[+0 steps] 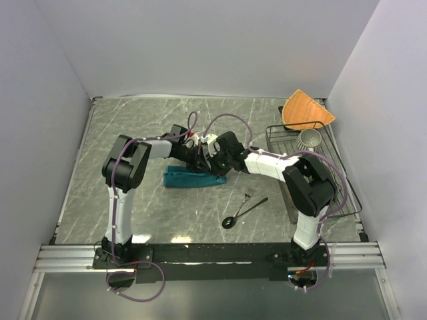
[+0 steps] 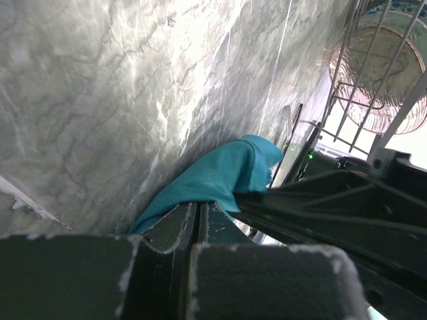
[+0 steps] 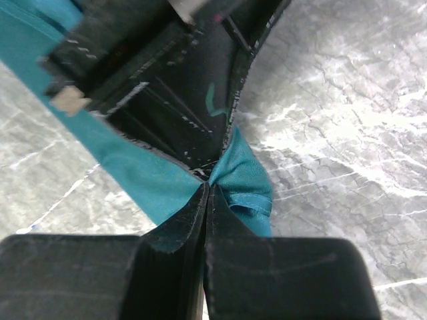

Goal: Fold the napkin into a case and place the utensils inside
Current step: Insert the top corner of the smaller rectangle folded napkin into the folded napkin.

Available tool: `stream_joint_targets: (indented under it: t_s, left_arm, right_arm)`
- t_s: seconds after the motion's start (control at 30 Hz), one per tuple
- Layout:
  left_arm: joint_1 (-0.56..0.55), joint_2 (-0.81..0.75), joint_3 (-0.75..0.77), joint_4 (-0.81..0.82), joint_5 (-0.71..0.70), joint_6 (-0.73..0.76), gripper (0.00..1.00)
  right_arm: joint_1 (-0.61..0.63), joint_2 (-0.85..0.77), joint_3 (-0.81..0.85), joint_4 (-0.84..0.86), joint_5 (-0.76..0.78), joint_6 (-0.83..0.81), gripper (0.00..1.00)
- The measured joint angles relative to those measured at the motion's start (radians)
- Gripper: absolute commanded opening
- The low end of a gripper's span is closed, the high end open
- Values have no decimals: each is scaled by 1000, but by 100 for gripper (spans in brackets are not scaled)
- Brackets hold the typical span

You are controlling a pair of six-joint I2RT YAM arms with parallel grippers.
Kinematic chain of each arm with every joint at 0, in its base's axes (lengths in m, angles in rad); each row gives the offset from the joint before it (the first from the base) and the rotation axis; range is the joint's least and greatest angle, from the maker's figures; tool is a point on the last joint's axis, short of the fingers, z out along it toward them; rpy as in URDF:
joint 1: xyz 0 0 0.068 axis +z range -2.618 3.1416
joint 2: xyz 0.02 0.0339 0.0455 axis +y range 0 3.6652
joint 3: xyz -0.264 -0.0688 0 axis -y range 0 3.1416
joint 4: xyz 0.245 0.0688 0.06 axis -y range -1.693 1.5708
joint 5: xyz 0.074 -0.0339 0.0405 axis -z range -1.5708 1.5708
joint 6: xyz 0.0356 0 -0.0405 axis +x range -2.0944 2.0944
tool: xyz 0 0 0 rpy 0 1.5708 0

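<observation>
The teal napkin [image 1: 189,179] lies bunched in a long strip at the table's middle. Both grippers meet over its right end. My left gripper [image 2: 198,205] is shut, pinching a fold of the napkin [image 2: 223,175] that rises off the marble. My right gripper [image 3: 208,188] is also shut on the napkin [image 3: 143,180], its tips nearly touching the left gripper's black body. From above, the left gripper [image 1: 201,162] and right gripper [image 1: 216,167] sit side by side. The silver fork [image 1: 248,195] and dark spoon [image 1: 243,213] lie on the table to the near right, apart from the cloth.
A black wire rack [image 1: 331,175] stands along the right edge, holding a ribbed metal cup [image 1: 309,138]. An orange fan-shaped cloth [image 1: 306,110] sits at the back right. In the left wrist view the rack [image 2: 347,73] holds the round cup [image 2: 393,80].
</observation>
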Motion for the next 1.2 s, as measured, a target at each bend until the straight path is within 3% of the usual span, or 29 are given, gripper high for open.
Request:
stream_joint_targets:
  t_s: [0.2,0.63,0.9,1.07,1.2]
  left_arm:
    - [4,2,-3,11,5,-10,3]
    - [69,-30,-13,-9,13,3,34]
    - [176,-96,-14,-163,10,168,39]
    - [169,-101,-31,-251,12,272,43]
    - [153,-101,-40,-262,16,296,40]
  right_arm:
    - [0,36,20,-21,21,1,0]
    - [-1,90,90,-64,29,15,0]
    - [-1,93,95,-69,27,12,0]
    - [-1,93,97,-72,25,5,0]
    - [-1,93,100,-75,23,-2,0]
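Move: Both hands' fingertips meet at the far edge of the folded napkin, towards its right end, each nipping cloth there. The middle of the folded napkin lies about 5 cm to the left of the left hand, 2 cm nearer the base and some 2 cm below. Counted from the right hand, it is roughly 6 cm left, 2 cm back and 3 cm down; the fork lies about 11 cm back and 10 right, the spoon just beyond the fork, 13 back and 11 right. The left fingers let go of the tucked cloth beside the right hand's tips, opening to not quite half, and slide out to the left for about 7 cm along the napkin, bowing a little forward and back again and ending about a centimetre higher. Meanwhile the right hand keeps its pinch on the napkin's right part, pressing it down about 1.5 cm and easing slightly forward. ##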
